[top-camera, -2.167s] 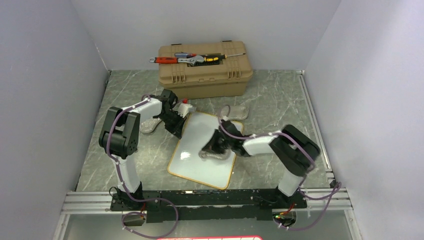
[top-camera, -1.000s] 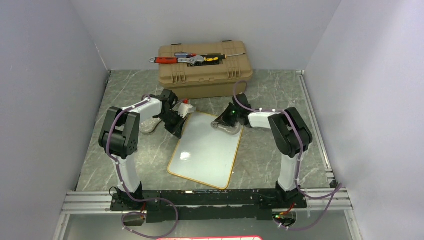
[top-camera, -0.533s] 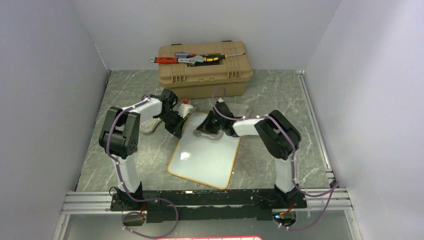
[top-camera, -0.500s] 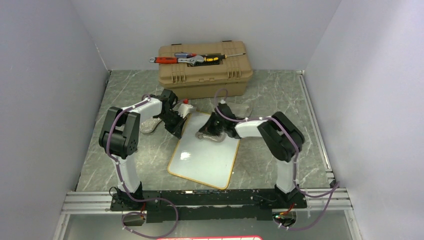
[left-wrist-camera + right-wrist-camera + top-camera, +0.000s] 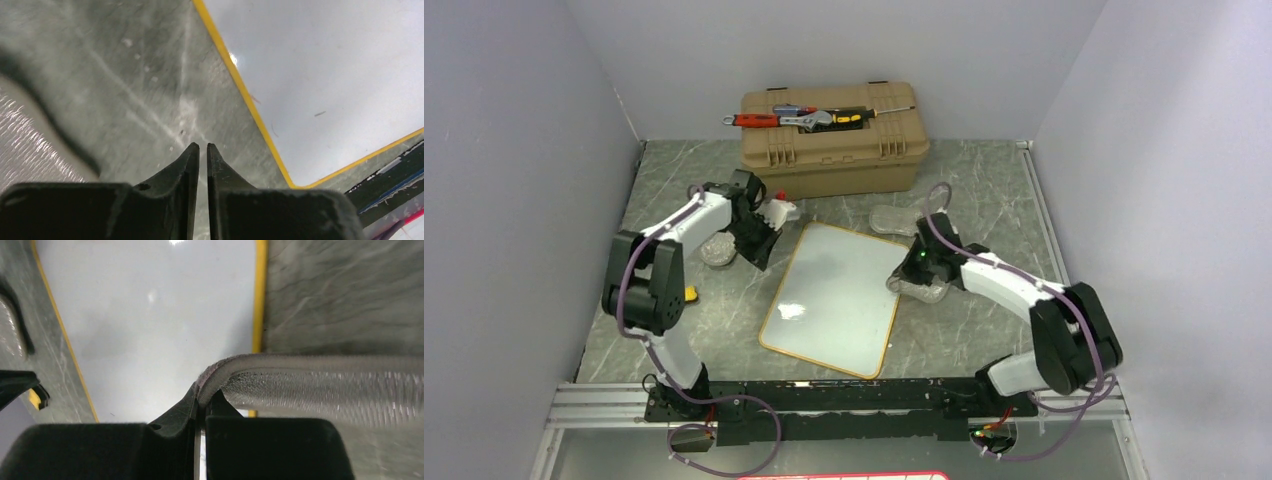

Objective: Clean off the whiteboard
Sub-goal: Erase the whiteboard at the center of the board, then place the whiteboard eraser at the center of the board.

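Note:
The whiteboard [image 5: 834, 298] lies flat in the middle of the table, glossy white with a yellow rim. Its face looks blank except for a tiny dark fleck in the left wrist view [image 5: 325, 75]. My right gripper [image 5: 914, 280] sits at the board's right edge, shut on a grey cloth [image 5: 924, 290]. In the right wrist view the cloth [image 5: 320, 385] is pinched between the jaws [image 5: 202, 392] and spreads right over the table, with the whiteboard [image 5: 160, 325] to the left. My left gripper [image 5: 759, 245] hovers over the table just off the board's upper left corner, its jaws [image 5: 203, 146] shut on nothing.
A tan toolbox [image 5: 834, 135] with hand tools on its lid stands at the back. A second grey cloth [image 5: 894, 218] lies beyond the board's top right corner, and a third [image 5: 717, 250] lies under the left arm. A white piece with a red tip near the toolbox is part of my left wrist.
The right arm swung from the middle of the board to its right edge, carrying the cloth across. The left gripper lifted off the top left corner and shifted left.

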Controlling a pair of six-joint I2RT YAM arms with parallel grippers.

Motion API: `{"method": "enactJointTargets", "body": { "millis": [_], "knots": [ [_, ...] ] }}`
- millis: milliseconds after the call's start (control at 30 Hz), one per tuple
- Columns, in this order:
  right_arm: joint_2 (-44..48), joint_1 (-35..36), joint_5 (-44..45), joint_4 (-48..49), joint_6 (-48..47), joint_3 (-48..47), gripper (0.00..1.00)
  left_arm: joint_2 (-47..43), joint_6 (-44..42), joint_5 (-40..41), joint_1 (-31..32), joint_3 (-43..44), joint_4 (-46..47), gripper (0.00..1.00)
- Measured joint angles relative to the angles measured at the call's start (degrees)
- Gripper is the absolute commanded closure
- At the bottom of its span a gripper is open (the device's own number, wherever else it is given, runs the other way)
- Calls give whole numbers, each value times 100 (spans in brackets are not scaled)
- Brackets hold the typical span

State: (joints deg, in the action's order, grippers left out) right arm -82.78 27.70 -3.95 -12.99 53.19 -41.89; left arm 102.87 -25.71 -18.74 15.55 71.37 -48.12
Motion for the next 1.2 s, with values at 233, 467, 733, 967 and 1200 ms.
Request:
{"method": "enactJointTargets", "body": {
  "millis": [233, 467, 733, 967, 1200],
  "knots": [
    [964, -496, 435, -1021, -428, -315, 100, -1307, -160, 522, -264, 269, -404, 1],
    [1097, -1075, 599, -1386, -686, -435, 100, -2715, -120, 1493, -407, 216, -236, 0],
    [422, -1182, 669, -1438, -892, -636, 100, -3084, 105, 1539, -595, -208, -297, 1],
    [-52, -1248, 717, -1436, -1043, -1001, 86, -3060, 210, 1561, -638, -439, -214, 1],
    [-210, -1268, 804, -1329, -1211, -1126, 28, -2986, 262, 1845, -925, -1128, 625, 1]
  ]
}}
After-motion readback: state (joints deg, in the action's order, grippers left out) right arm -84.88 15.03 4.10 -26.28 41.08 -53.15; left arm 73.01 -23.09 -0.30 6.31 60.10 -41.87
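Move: The right hand, pinching the gray cloth just inside the whiteboard's right edge, takes it to the bare table some 6 cm ahead, 8 cm right and 4 cm below. From this hand, the second gray cloth lies about 16 cm straight ahead and the board's middle 14 cm left, 4 cm back. The left hand has the board's middle about 18 cm right and 7 cm back, the left cloth 8 cm left and 7 cm ahead, all some 4 cm below. The right hand carries the pinched cloth about 9 cm to the right off the whiteboard, arching up some 5 cm, then sinks and eases about 5 cm forward in all, where its fingers open and let go of the cloth beside the board's far right corner. Meanwhile the left hand, already clear of the board, climbs about 15 cm as its fingers open wide and its fingertips swing forward some 30 degrees, going about 10 cm left away from the board and sinking partway again near the end. ##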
